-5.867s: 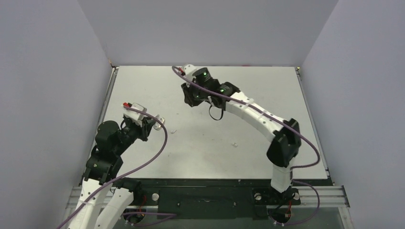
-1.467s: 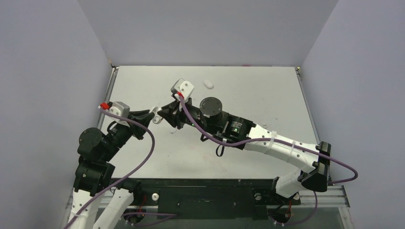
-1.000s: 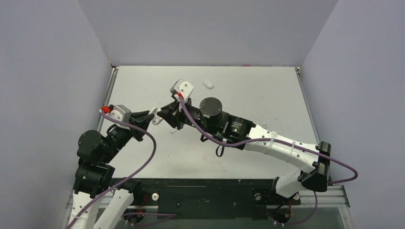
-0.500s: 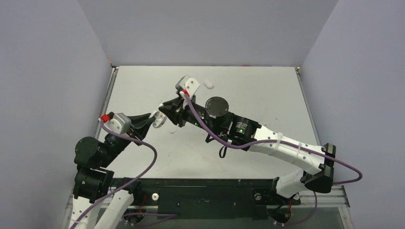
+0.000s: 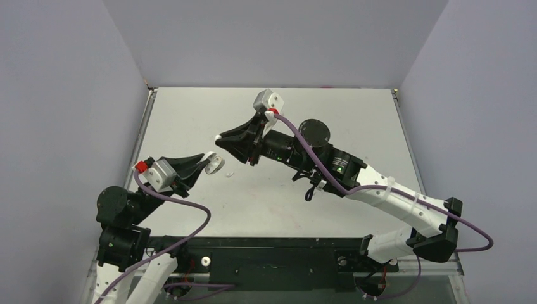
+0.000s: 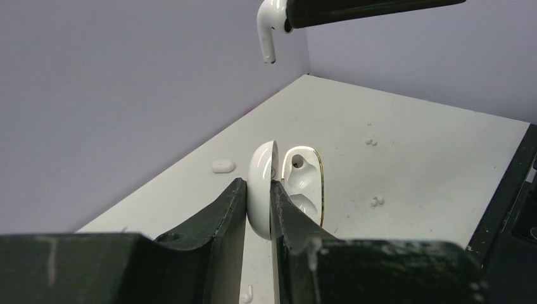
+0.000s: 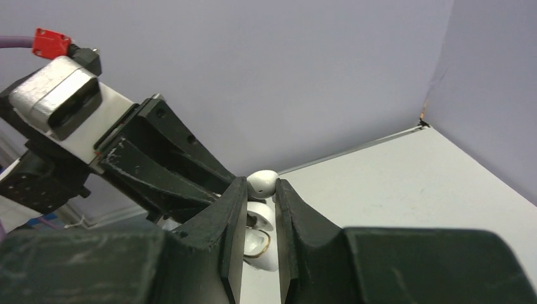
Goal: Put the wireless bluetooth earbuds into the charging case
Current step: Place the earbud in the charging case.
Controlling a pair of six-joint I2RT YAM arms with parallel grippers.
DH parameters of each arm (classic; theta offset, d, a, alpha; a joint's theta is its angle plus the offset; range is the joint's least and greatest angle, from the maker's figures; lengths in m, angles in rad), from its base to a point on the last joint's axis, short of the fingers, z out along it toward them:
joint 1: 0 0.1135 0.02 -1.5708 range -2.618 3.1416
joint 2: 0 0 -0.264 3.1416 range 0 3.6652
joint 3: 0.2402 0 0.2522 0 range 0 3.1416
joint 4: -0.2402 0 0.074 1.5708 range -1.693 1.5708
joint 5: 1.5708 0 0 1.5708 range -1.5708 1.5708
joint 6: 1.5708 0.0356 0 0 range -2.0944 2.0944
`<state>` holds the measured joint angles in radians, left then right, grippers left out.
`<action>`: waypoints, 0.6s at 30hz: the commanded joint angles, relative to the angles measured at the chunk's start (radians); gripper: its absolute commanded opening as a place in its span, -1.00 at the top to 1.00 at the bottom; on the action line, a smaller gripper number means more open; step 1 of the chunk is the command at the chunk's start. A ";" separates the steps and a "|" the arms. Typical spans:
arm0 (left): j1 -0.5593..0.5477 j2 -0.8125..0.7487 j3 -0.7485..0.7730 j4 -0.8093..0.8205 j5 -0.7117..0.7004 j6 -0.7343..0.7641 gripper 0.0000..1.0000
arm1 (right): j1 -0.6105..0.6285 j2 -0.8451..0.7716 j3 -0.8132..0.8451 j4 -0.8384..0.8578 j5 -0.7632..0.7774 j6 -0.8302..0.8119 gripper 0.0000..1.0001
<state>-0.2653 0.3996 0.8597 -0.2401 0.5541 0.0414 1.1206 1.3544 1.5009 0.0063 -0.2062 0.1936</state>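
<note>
The charging case [image 6: 303, 185] is open, with its white sockets showing and its lid pinched between the fingers of my left gripper [image 6: 256, 185], which holds it above the table. From above, the charging case [image 5: 215, 166] sits at the tip of the left gripper [image 5: 209, 159]. My right gripper [image 7: 261, 185] is shut on one earbud [image 7: 263, 180], which hangs stem-down [image 6: 268, 28] above the case. The right gripper [image 5: 219, 137] is just behind the case and apart from it. Another earbud [image 5: 229, 173] lies on the table beside the case.
A small white rounded piece [image 6: 223, 166] lies near the back wall. Tiny white bits [image 6: 377, 201] are scattered on the table [image 5: 354, 126]. Grey walls close in the left, back and right sides. The right arm [image 5: 380, 193] stretches across the middle of the table.
The right gripper has lifted and drawn back from the case with the earbud in it. The left gripper has raised the open case. Both grips are unchanged.
</note>
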 commanded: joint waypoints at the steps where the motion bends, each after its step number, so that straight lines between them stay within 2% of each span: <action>1: 0.005 0.025 0.028 0.035 -0.007 0.024 1.00 | 0.001 -0.015 0.002 0.029 -0.116 0.040 1.00; 6: 0.005 0.098 0.089 -0.012 -0.046 -0.033 1.00 | 0.004 0.027 0.027 -0.014 -0.094 0.040 1.00; 9: 0.005 0.122 0.118 -0.043 -0.051 -0.075 1.00 | 0.025 0.061 0.068 -0.091 -0.019 0.016 1.00; 12: 0.005 0.148 0.148 -0.103 -0.055 -0.080 1.00 | 0.059 0.082 0.113 -0.158 0.125 -0.064 1.00; 18: 0.005 0.158 0.171 -0.155 -0.046 -0.065 1.00 | 0.076 0.086 0.148 -0.238 0.244 -0.111 1.00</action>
<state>-0.2653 0.5518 0.9806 -0.3573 0.5167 -0.0189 1.1904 1.4555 1.5833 -0.1871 -0.0853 0.1387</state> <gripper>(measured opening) 0.148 0.167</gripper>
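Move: The charging case, its lid pinched by the left fingers, has its open body about 3 cm back, 1 cm left and 7 cm below the right hand, which holds the earbud. The lid is some 2 cm back, 4 cm left and 7 cm down from the right hand; the loose earbud on the table is about 11 cm ahead, 3 cm left and 42 cm below it. From the left hand, the held earbud is 2 cm ahead, 4 cm right and 7 cm up. The held earbud meets the case at its upper well: the right hand eases back about 1.5 cm, then sweeps down some 5 cm, left and slightly forward again, its fingers tipping down about 10 degrees. The left hand brings the case about 2.5 cm forward under it, tilting it some 10 degrees. Both grips stay shut. ##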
